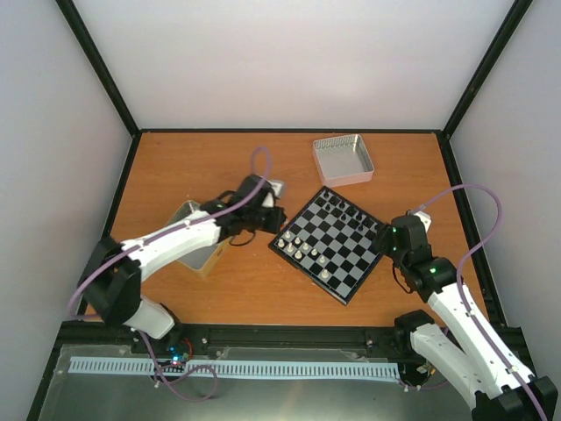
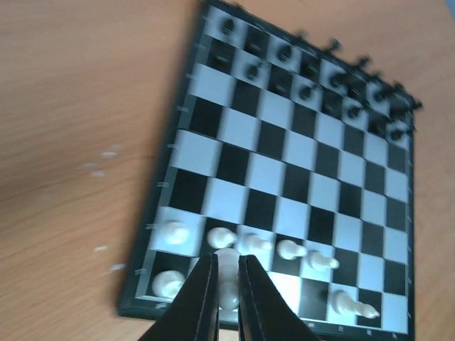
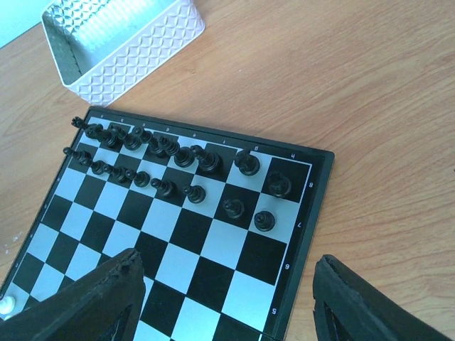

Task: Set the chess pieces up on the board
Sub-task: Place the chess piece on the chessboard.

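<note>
The board [image 1: 337, 254] lies turned diagonally at the table's middle right. Cream-white chess pieces [image 2: 290, 249] stand in a row along its near-left edge, with one at the corner [image 2: 167, 284] and another further right [image 2: 353, 305]. Black chessmen [image 3: 185, 156] fill the far side. My left gripper [image 2: 227, 288] is shut on one white chess piece [image 2: 228, 293] over the back row, next to the corner piece; whether it touches the board I cannot tell. My right gripper [image 3: 224, 312] stands open over the board's right corner, with nothing between its fingers [image 3: 92, 298].
A silver patterned tray [image 1: 344, 160] sits behind the board at the back. A second tray [image 1: 195, 239] lies partly under my left arm, left of the board. Black frame rails run along the table's edges.
</note>
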Robot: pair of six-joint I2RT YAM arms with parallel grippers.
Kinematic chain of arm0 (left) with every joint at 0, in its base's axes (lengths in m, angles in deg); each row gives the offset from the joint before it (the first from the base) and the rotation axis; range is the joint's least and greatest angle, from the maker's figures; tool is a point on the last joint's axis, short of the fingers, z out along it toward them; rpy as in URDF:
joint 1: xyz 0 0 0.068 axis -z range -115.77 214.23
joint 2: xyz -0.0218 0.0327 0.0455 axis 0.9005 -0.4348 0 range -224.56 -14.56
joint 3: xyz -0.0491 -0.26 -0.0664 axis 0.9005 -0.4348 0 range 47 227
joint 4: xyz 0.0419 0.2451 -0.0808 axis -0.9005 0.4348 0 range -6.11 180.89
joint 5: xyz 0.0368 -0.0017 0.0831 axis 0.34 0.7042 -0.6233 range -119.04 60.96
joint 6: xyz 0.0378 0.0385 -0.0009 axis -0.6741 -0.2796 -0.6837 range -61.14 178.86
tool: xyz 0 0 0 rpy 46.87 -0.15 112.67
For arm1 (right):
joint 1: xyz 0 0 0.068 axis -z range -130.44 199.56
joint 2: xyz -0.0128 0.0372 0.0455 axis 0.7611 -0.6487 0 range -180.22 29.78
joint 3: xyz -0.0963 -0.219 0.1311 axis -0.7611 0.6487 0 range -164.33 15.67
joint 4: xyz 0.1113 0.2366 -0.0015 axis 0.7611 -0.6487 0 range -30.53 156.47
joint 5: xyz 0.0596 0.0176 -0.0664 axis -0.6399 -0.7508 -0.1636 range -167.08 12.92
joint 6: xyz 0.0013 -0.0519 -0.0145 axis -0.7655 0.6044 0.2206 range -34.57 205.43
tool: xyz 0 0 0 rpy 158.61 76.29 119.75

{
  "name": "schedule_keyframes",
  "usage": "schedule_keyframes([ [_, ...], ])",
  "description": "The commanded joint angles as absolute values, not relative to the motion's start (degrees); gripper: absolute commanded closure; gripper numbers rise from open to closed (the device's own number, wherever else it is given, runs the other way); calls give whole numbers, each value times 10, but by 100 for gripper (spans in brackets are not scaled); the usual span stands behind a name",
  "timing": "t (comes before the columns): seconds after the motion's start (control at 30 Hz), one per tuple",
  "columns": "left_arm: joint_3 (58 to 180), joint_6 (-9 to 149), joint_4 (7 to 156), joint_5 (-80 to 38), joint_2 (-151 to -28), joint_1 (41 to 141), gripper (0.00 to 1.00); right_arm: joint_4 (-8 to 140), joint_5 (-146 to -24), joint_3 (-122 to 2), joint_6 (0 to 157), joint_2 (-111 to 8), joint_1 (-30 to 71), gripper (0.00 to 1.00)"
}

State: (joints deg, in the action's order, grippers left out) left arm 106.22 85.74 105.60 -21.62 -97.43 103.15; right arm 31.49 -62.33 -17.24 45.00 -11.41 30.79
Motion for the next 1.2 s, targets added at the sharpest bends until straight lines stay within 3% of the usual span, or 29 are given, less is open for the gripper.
schedule_keyframes([
  [0.0, 1137, 842, 1051, -240, -1043, 1125, 94, 300, -593, -166, 428, -92, 306, 35],
  [0.27, 1327, 858, 1189, -325, -1218, 1242, 94, 256, -545, -156, 386, -70, 307, 35],
  [0.53, 1440, 866, 1324, -318, -1313, 1272, 95, 231, -509, -154, 365, -53, 307, 35],
  [1.17, 1493, 860, 1359, -273, -1377, 1273, 93, 256, -536, -134, 375, -38, 307, 34],
])
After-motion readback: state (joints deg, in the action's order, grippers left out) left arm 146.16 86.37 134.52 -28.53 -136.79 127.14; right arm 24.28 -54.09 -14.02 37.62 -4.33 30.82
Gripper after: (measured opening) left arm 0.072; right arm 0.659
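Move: The left hand holds a white chess piece; the empty dark square beyond the row of white pawns lies about 16 cm to its right, 8 cm back and 14 cm below. The last white pawn stands some 13 cm right and 6 cm back of this hand, the lone white back-row piece 13 cm right and 10 cm back, both roughly 12 cm below. From the right hand, the square is about 13 cm left, 4 cm back and 13 cm below. Left hand swings its piece about 15 cm right, down and back towards the square; right hand edges away. ##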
